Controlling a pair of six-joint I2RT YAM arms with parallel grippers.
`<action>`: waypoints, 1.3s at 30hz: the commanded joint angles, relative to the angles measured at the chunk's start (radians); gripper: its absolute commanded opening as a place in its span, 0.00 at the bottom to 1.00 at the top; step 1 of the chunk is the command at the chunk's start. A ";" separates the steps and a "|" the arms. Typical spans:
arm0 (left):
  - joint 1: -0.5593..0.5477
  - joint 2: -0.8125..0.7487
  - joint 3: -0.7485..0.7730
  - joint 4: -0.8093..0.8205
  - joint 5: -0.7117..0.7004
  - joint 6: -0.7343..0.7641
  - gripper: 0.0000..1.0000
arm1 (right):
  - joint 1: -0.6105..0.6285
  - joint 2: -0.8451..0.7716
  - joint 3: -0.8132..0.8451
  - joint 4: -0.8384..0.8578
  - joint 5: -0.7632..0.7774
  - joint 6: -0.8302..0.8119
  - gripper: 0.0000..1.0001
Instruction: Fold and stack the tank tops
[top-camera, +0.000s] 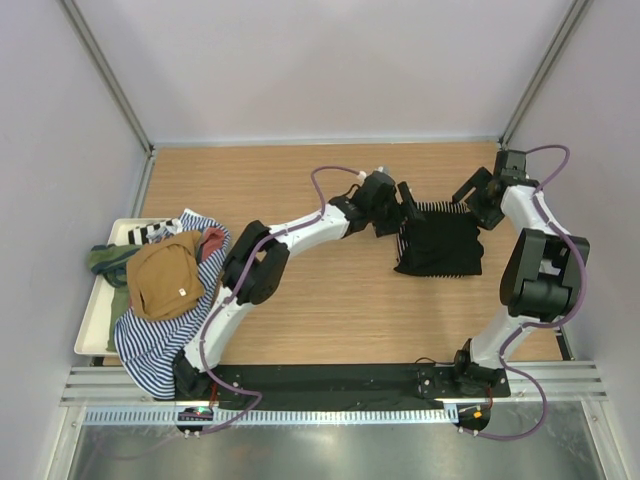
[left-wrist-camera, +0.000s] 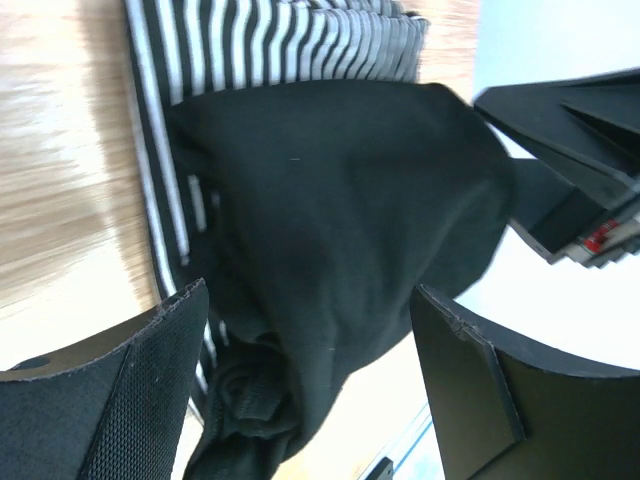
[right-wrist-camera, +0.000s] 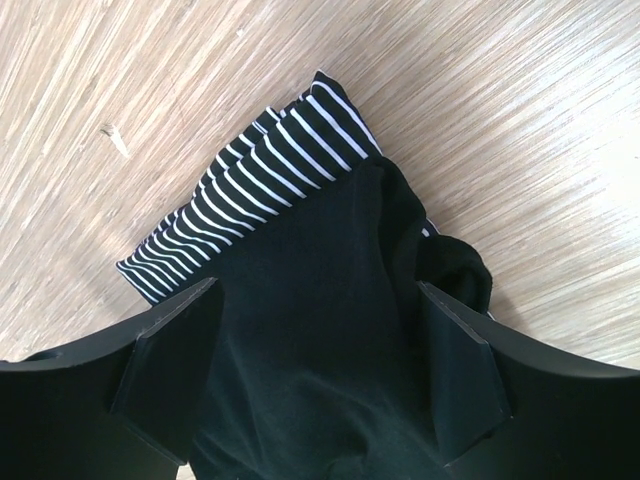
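Observation:
A folded plain black tank top (top-camera: 438, 245) lies on the wooden table, on a finely black-and-white striped tank top (top-camera: 436, 208) whose far edge sticks out. My left gripper (top-camera: 410, 212) hovers open at the stack's far left corner. Its wrist view shows the black cloth (left-wrist-camera: 340, 200) and stripes (left-wrist-camera: 280, 40) below, between the spread fingers (left-wrist-camera: 120, 390). My right gripper (top-camera: 468, 200) is open at the far right corner, over the black top (right-wrist-camera: 320, 330) and the striped edge (right-wrist-camera: 260, 190). Neither gripper pinches any cloth.
A white tray (top-camera: 92, 325) at the table's left edge holds a loose pile: a tan top (top-camera: 165, 275), a blue-and-white striped top (top-camera: 150, 340), green cloth (top-camera: 110, 260) and a bit of red. The right gripper's body (left-wrist-camera: 570, 200) shows close by in the left wrist view.

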 joint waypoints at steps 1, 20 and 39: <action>0.002 -0.007 0.003 -0.029 -0.023 -0.028 0.82 | -0.003 0.006 0.018 0.030 -0.014 0.013 0.81; 0.005 0.096 0.081 0.041 -0.038 -0.086 0.39 | -0.003 0.030 0.021 0.079 -0.034 0.002 0.33; -0.024 0.067 0.126 0.144 -0.164 0.225 0.04 | -0.003 -0.116 -0.105 0.295 -0.018 0.016 0.07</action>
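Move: The black tank top's far left corner lies about 6 cm straight below the left hand and roughly 1 cm ahead; the striped stack under the black top is centred some 6 cm back, 6 cm right and 7 cm below. From the right hand, the far right corner is about 2 cm ahead and 1 cm below, with the stack's middle some 7 cm back and 6 cm left. Both hands pinch the black top's far corners, left dipping about 5 cm first, then lift and ease forward. ##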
